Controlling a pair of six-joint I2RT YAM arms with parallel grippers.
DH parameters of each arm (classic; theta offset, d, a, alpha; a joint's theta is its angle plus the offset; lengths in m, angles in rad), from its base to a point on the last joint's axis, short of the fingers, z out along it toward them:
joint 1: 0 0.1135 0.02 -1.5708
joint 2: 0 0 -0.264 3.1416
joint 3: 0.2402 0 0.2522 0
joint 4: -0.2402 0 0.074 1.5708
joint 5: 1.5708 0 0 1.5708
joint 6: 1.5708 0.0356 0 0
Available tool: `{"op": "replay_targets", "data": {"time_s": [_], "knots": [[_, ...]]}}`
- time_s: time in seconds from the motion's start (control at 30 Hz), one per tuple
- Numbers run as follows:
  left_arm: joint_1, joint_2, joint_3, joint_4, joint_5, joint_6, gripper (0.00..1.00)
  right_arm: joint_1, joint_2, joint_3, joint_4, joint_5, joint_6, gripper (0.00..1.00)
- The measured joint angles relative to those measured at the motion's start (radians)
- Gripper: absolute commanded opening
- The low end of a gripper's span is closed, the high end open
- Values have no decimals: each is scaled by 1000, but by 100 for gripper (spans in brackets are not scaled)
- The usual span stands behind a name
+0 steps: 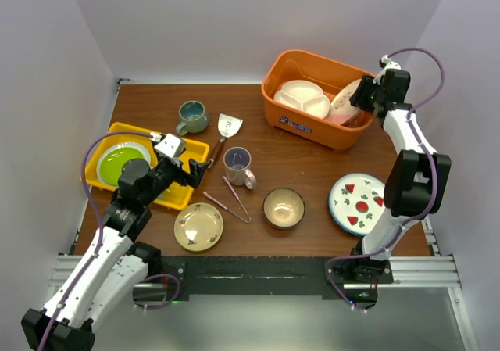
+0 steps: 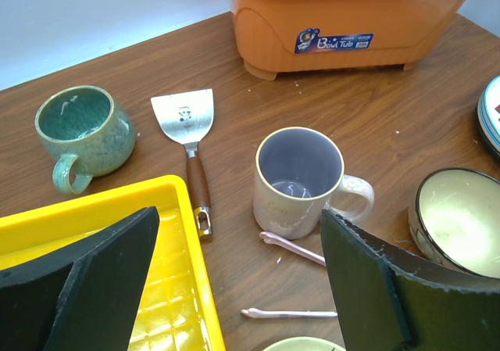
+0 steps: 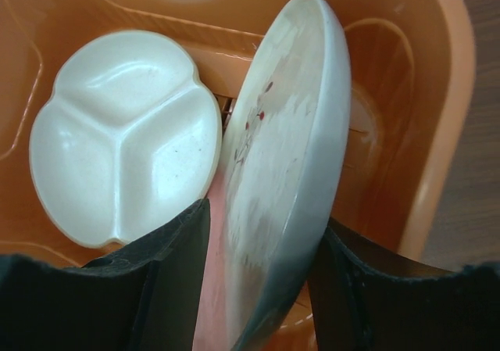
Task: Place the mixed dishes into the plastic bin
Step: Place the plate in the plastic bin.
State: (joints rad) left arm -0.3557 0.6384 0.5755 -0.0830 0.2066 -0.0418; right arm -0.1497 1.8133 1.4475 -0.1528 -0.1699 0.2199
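The orange bin point(image 1: 314, 123) stands at the back right and holds a white divided plate point(image 3: 125, 132). My right gripper point(image 1: 364, 99) is over the bin's right end, closing on a pink floral plate point(image 3: 289, 132) held on edge inside it. My left gripper point(image 2: 242, 288) is open and empty, high over the yellow tray's right edge, with the lavender mug point(image 2: 297, 183) just ahead. On the table lie a teal mug point(image 1: 191, 117), a bronze bowl point(image 1: 283, 208), a cream plate point(image 1: 198, 227) and a strawberry-print plate point(image 1: 358, 203). A lime-green plate point(image 1: 119, 164) sits in the tray.
A yellow tray point(image 1: 176, 196) lies at the left. A metal spatula point(image 1: 226, 128) lies between the two mugs. Thin pink tongs point(image 1: 230, 199) lie in front of the lavender mug. The table's right edge is close to the strawberry-print plate.
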Motion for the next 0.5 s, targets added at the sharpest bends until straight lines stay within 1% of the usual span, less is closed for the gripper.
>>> {"op": "replay_targets", "data": {"time_s": [0.03,0.1,0.23,0.27,0.3,0.43,0.5], "knots": [[0,0,0,0,0,0,90,-5,-10,-1,-12,2,0,48],[0,0,0,0,1,0,90,-16,-22,-2,-18,5,0,46],[0,0,0,0,3,0,90,-34,-32,-16,-18,4,3,36],[0,0,0,0,3,0,90,-39,-32,-17,-17,2,5,30],[0,0,0,0,3,0,90,-42,-32,-17,-18,0,9,29],[0,0,0,0,3,0,90,-56,-32,-19,-19,-10,31,18],[0,0,0,0,3,0,90,-60,-32,-20,-15,-24,47,16]]}}
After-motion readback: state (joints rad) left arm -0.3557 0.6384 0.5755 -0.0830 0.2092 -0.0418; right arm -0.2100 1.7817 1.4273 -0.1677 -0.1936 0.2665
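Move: The plate stands tilted inside the orange plastic bin, its upper rim between my open right fingers, its middle about 4 cm to my left, 2 cm ahead and some 8 cm below. The bin's middle is roughly 12 cm left, level with my hand and 10 cm down; the white divided plate is about 17 cm left, level too and 14 cm down. From my left hand the tilted plate lies some 23 cm ahead, 50 cm right and 13 cm lower. I shift my right hand to the right, towards the bin's right-hand wall, by about 2.5 cm, easing back roughly 1 cm as I go. The fingers, still pointing forward and down, close from about half open until they pinch the plate's upper rim, one on each face; the wrist hardly turns. ##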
